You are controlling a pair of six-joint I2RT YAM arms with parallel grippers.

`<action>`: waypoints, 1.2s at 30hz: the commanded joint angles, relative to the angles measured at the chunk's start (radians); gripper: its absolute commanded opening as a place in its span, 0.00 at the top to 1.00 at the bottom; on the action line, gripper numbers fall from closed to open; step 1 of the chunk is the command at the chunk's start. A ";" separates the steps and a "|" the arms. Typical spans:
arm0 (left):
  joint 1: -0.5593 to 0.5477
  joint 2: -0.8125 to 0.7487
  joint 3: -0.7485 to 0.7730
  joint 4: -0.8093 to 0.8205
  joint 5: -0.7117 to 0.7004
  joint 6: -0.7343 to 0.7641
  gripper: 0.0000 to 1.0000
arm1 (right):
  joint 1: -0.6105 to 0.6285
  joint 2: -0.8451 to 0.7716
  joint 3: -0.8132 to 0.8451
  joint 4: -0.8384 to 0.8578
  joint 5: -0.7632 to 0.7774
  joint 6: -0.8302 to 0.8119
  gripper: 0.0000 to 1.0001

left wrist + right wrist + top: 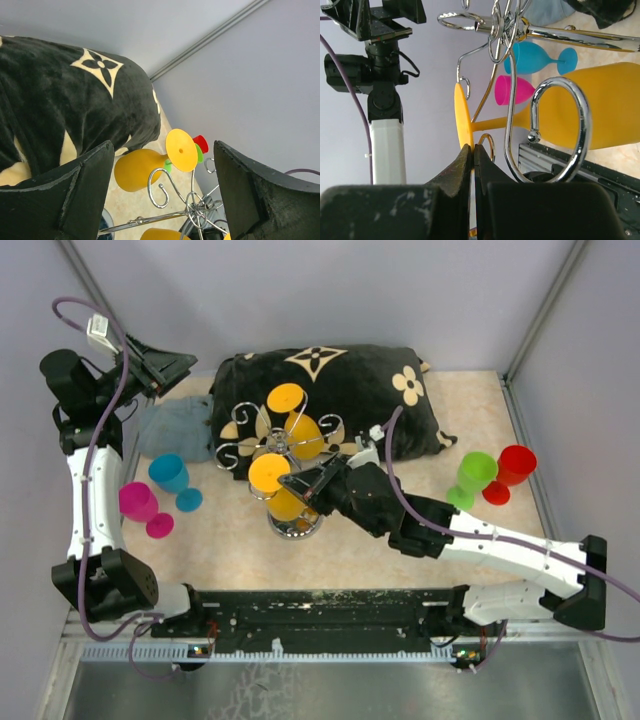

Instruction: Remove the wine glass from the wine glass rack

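The wine glass rack (297, 526), silver wire with curled arms, stands mid-table with yellow wine glasses hanging on it. My right gripper (292, 482) reaches in from the right and is shut on the rim of one yellow wine glass's foot (268, 472). In the right wrist view the jaws (473, 149) pinch that thin yellow disc (462, 117), and stem and bowl (605, 110) run off to the right behind a scroll arm (560, 131). My left gripper (165, 365) hovers open at the back left. Its wrist view looks between its fingers (75, 195) at another yellow glass (137, 170) and the rack wires (197, 206).
A black pillow (340, 390) with cream flowers lies behind the rack, and a blue-grey cloth (175, 427) lies to its left. Cyan (170, 475) and magenta (140, 504) glasses stand at the left. Green (476, 472) and red (515, 468) glasses stand at the right.
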 commanded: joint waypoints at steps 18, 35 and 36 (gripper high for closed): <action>0.008 -0.022 -0.003 0.053 0.013 -0.010 0.15 | 0.020 -0.158 -0.044 -0.120 -0.055 0.065 1.00; 0.042 0.107 0.281 -0.003 -0.039 0.033 0.14 | 0.226 -0.195 0.105 -0.301 -0.246 0.127 1.00; 0.046 0.123 0.308 -0.006 -0.044 0.038 0.14 | 0.234 -0.187 0.115 -0.286 -0.260 0.127 1.00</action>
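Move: The right hand's shut fingers already pinch the foot of the near orange wine glass, whose middle is about 2 cm ahead, 3 cm left and 9 cm below; the glass is still among the rack's wires. The rack's hub stands about 6 cm ahead and 1 cm left, roughly level in height. The other orange glass hangs about 13 cm straight ahead and 9 cm down. From the open left hand, the pinched glass is some 14 cm back, 15 cm right and 17 cm below. Right by about 3.5 cm with a small lift, then a short dip and a long, quickening pull back, away from the hub towards the robot's base, ending roughly 12 cm nearer: the right hand keeps its pinch on the glass's foot, the wrist turning some 20 degrees counter-clockwise. Late on, the empty, open left hand rises about 5 cm, clear of the rack. ##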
